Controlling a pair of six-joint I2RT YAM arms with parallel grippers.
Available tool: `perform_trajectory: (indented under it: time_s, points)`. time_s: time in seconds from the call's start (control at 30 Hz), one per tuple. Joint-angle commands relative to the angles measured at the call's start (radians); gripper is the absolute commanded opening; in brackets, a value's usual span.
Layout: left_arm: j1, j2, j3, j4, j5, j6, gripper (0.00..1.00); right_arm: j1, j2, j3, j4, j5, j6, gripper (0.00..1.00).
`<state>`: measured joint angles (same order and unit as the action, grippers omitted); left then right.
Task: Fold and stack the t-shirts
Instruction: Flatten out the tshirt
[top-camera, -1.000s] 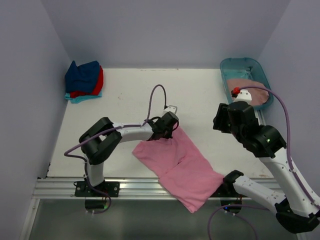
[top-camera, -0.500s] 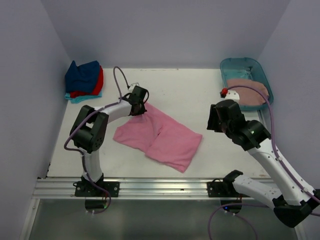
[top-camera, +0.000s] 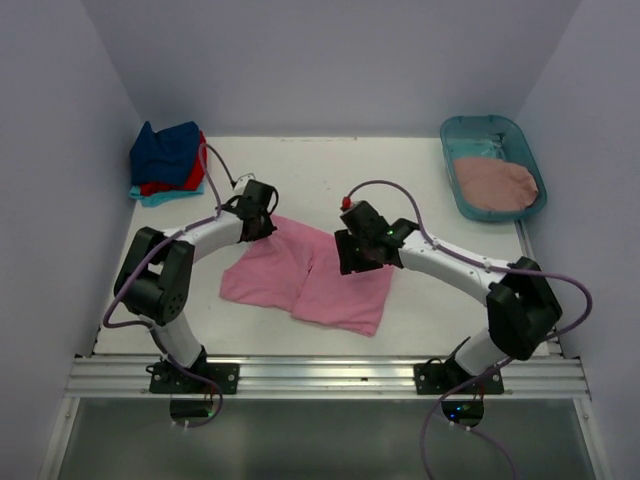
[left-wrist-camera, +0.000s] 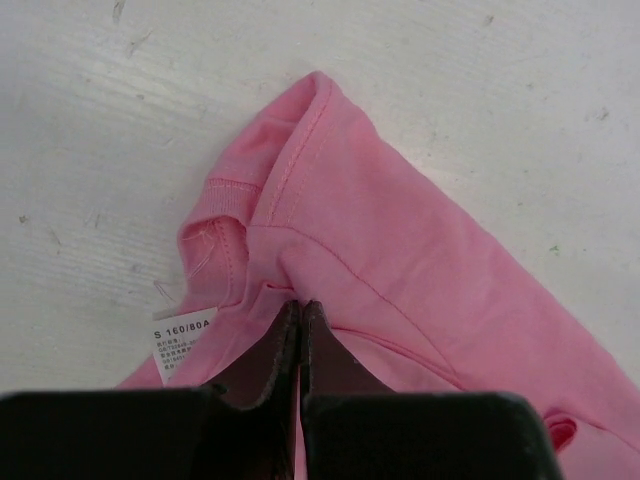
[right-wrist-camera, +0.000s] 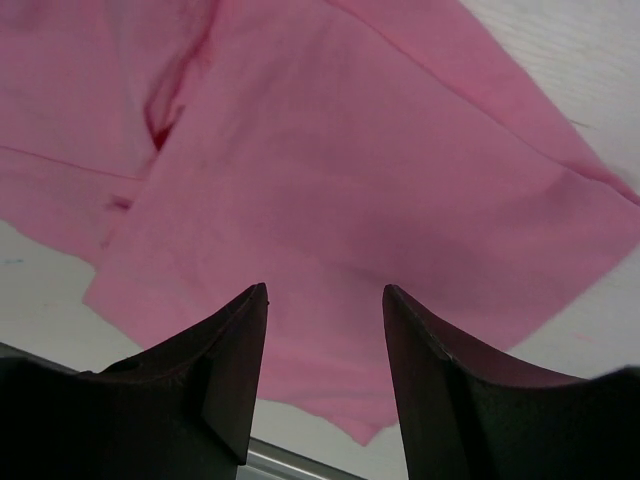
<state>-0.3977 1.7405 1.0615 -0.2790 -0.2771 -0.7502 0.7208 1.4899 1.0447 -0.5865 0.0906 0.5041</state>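
Note:
A bright pink t-shirt (top-camera: 300, 285) lies spread and partly doubled over on the white table (top-camera: 400, 190). My left gripper (top-camera: 262, 224) is shut on its back-left corner. In the left wrist view the left gripper (left-wrist-camera: 300, 304) pinches the pink t-shirt (left-wrist-camera: 400, 240) beside the collar, where a size label (left-wrist-camera: 183, 338) shows. My right gripper (top-camera: 360, 256) is open just above the shirt's right half. The right wrist view has the right gripper (right-wrist-camera: 325, 290) with nothing between its fingers and the pink t-shirt (right-wrist-camera: 350, 150) below. Navy, red and turquoise t-shirts (top-camera: 166, 160) sit stacked at the back left.
A teal plastic tub (top-camera: 478, 130) stands at the back right with a dusty rose t-shirt (top-camera: 494, 184) in it. The metal rail (top-camera: 320, 375) runs along the near edge, just below the shirt's front corner. Purple walls close in the left, back and right sides.
My left gripper has dragged the pink t-shirt back and left, off the front edge onto the table. The right arm swung from near the tub to over the shirt.

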Motion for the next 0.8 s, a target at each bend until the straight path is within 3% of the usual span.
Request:
perform_trajectory:
  time_s: [0.0,0.3,0.77]
  points:
    - [0.016,-0.025,-0.034,0.027,0.007,-0.025,0.0,0.084,0.094,0.142,0.076,-0.043,-0.015,0.54]
    - [0.046,-0.006,-0.067,0.058,0.053,-0.018,0.0,0.255,0.358,0.353,0.014,0.0,0.007,0.55]
    - [0.089,-0.01,-0.107,0.103,0.108,-0.012,0.0,0.304,0.423,0.348,0.002,0.067,0.096,0.49]
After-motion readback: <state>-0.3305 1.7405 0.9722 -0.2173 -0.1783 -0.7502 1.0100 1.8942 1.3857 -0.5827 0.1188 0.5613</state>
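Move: The right hand, open and empty, is going for the near end of the crease across the shirt's middle, about 13 cm to its left, 3 cm back and 7 cm below. The collar end in the left fingers is some 20 cm left and 13 cm ahead of the right hand; the shirt's near right corner is about 8 cm right and 14 cm back. From the left hand, that crease end is roughly 16 cm back, 7 cm right and 3 cm lower. Still pinching the pink shirt near its collar, the left hand lowers it about 2.5 cm while easing slightly left and back. The right hand sweeps some 14 cm left above the shirt to the middle crease, then sinks about 3 cm and draws back a little, turning roughly 15 degrees counter-clockwise; it stops just over the crease end, fingers still about half open and not seen to touch. ##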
